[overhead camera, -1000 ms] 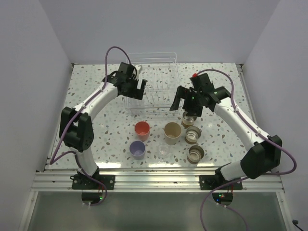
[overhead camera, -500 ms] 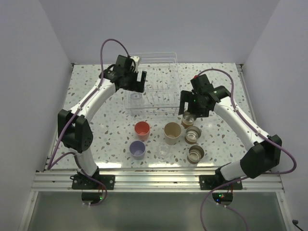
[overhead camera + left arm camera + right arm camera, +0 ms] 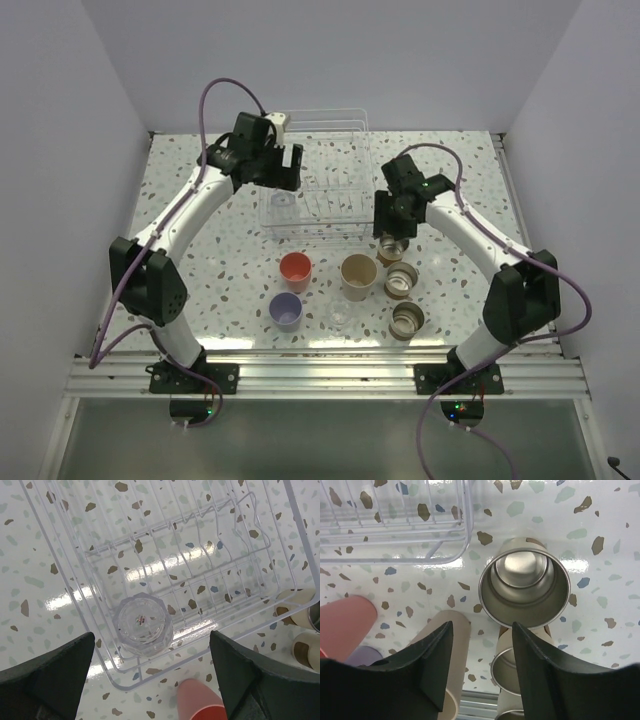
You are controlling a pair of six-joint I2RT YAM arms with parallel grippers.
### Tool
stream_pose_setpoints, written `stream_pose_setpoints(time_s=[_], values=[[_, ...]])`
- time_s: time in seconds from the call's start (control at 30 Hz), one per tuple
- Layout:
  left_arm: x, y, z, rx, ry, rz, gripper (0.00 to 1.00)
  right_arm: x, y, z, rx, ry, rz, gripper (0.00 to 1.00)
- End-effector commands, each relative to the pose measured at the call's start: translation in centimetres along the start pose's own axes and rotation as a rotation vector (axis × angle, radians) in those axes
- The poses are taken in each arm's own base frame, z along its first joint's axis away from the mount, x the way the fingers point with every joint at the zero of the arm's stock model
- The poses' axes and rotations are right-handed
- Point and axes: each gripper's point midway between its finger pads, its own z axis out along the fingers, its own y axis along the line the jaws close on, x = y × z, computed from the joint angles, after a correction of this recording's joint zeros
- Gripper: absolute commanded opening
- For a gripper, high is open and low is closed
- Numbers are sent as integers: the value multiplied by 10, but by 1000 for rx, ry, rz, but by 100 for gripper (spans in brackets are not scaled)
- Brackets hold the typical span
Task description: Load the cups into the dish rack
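The white wire dish rack (image 3: 330, 195) stands at the back middle, with one clear glass cup (image 3: 142, 623) upside down in its near left corner. My left gripper (image 3: 152, 680) hovers open above that corner, holding nothing. In front of the rack stand a coral-red cup (image 3: 295, 268), a lavender cup (image 3: 286, 310), a larger beige cup (image 3: 358, 273), a second clear glass (image 3: 340, 315) and three tan cups. My right gripper (image 3: 482, 655) is over the tan cup nearest the rack (image 3: 524, 589), its jaws partly apart with nothing between them.
The two other tan cups (image 3: 401, 281) (image 3: 407, 319) stand close in front of the one under my right gripper. The beige cup (image 3: 452, 630) is just left of the right fingers. The rack's corner (image 3: 455, 555) lies close behind.
My right gripper has swung in over the tan cup nearest the rack and narrowed its jaws. My left gripper has drawn back from the rack's left corner, where the glass cup stays.
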Motion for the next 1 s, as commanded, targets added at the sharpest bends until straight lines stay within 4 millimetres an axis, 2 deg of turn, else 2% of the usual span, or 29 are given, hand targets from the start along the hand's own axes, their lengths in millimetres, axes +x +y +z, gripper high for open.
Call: stream_pose_setpoints(time_s=[0.0,0.17,0.3,0.63,0.7,0.73,0.87,0.97], values=[[-7,-7,-24,28,-39,-15,100,-16,3,13,11,-50,-20,53],[-5,-6,-29,27,-42,-13,100,-9,-1,37,44,-4,-31,48],[-3,-6,-31,23,-41,-15,100,1,-4,49,56,22,-35,45],[-11,-9,-31,37,-56,-21,100,15,-13,64,104,64,-60,15],[-12,-10,-30,40,-56,-23,100,18,-14,65,106,72,-66,3],[-12,-11,-31,44,-57,-26,100,19,-14,65,108,72,-67,0],[-17,-14,-33,61,-68,-19,100,11,-18,53,133,49,-81,0],[-27,-20,-39,89,-99,-5,100,-10,-22,27,167,-14,-85,0]])
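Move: The nearest steel cup stands a little ahead of the right hand, about 2 cm, and 3 cm to its right, its middle some 10 cm below. A second steel cup is 8 cm back from that cup and 1 cm farther right; the tan cup lies about 5 cm back and 4 cm left of the hand. The rack's near right corner is roughly 6 cm ahead and 2 cm left. From the left hand the nearest steel cup is some 25 cm right, 9 cm back. Downward, about 6 cm and easing off as it nears the nearest steel cup, the right hand sinks onto the left side of its rim. Its half-open fingers close almost fully, one inside and one outside, and pinch the wall, the hand tilting a few degrees. The open left hand draws back and up a centimetre or so each. ##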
